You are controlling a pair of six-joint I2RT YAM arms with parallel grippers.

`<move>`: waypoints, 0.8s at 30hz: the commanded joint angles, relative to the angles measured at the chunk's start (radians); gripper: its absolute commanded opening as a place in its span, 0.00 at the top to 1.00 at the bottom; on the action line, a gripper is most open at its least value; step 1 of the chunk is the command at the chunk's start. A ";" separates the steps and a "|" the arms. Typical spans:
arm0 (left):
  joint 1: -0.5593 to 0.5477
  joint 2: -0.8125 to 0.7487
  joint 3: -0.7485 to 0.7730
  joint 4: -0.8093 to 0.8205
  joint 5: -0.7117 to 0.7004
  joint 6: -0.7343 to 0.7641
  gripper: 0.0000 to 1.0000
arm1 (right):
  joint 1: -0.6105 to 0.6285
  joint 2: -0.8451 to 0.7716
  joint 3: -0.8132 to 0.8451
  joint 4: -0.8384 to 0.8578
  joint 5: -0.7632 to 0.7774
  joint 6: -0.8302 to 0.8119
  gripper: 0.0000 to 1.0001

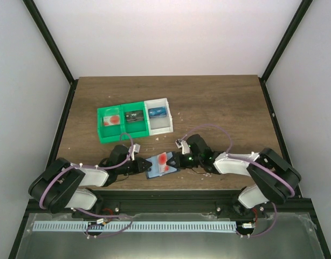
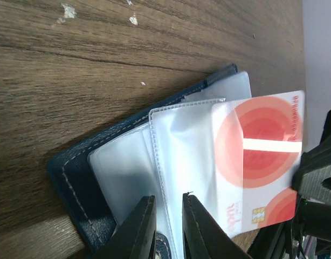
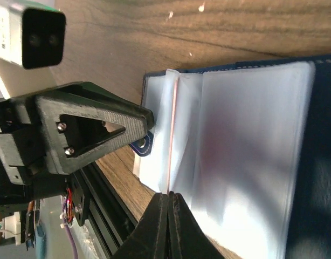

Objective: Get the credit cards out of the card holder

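The blue card holder (image 1: 154,167) lies open near the table's front edge, its clear pockets (image 2: 181,145) facing up. A red-and-white credit card (image 2: 262,156) sticks halfway out of one pocket toward the right. My right gripper (image 3: 169,195) is shut on that card's thin edge (image 3: 171,135). My left gripper (image 2: 169,200) is at the seam of a clear pocket at the holder's near side, jaws almost together. In the top view the left gripper (image 1: 143,165) and right gripper (image 1: 175,161) flank the holder. Three more credit cards lie in a tray: red-spotted (image 1: 111,120), dark (image 1: 134,115), blue (image 1: 157,112).
The green-and-white three-compartment tray (image 1: 103,137) stands behind the holder, left of centre. A black frame rail (image 1: 165,195) runs along the table's front edge just below the arms. Small white crumbs (image 2: 68,11) dot the wood.
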State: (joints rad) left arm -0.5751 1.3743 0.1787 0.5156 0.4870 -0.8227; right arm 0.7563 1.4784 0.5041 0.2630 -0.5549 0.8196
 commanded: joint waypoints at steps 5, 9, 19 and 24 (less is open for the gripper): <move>-0.003 0.034 -0.026 -0.041 -0.009 0.004 0.82 | -0.022 -0.125 0.018 -0.139 0.150 -0.042 0.99; -0.003 0.002 -0.025 -0.024 0.028 -0.027 0.79 | -0.028 -0.192 0.014 -0.169 0.198 -0.029 0.99; -0.003 -0.305 0.081 -0.103 0.068 -0.166 0.53 | -0.029 -0.387 0.007 -0.093 0.221 0.118 1.00; -0.002 -0.383 0.070 0.037 0.110 -0.285 0.45 | -0.029 -0.401 0.007 0.030 0.153 0.221 1.00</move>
State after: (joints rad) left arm -0.5755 1.0279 0.2478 0.4469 0.5522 -0.9936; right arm 0.7341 1.0855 0.5041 0.1780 -0.3630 0.9367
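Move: My right hand pinches the near-right part of the red-and-white card, whose middle sits about 2 cm to its left and 1 cm lower; the open card holder's middle lies 2 cm left, 2 cm back and 4 cm below. The white bin stands about 16 cm ahead and 3 cm left, the green bin 15 cm ahead and 12 cm left. From my left hand the card is 5 cm right, 1 cm ahead and 3 cm up, the holder 5 cm right and 1 cm down. Keeping its pinch, my right hand draws the card rightward and forward out of the clear sleeve, then mostly straight up, about 11 cm in all, its fingers swinging some 15 degrees clockwise and tipping up. My left hand first stays at the holder's left edge, then leaves it, rising about 11 cm, drifting slightly right, opening its fingers to about half and tilting the tips upward. ##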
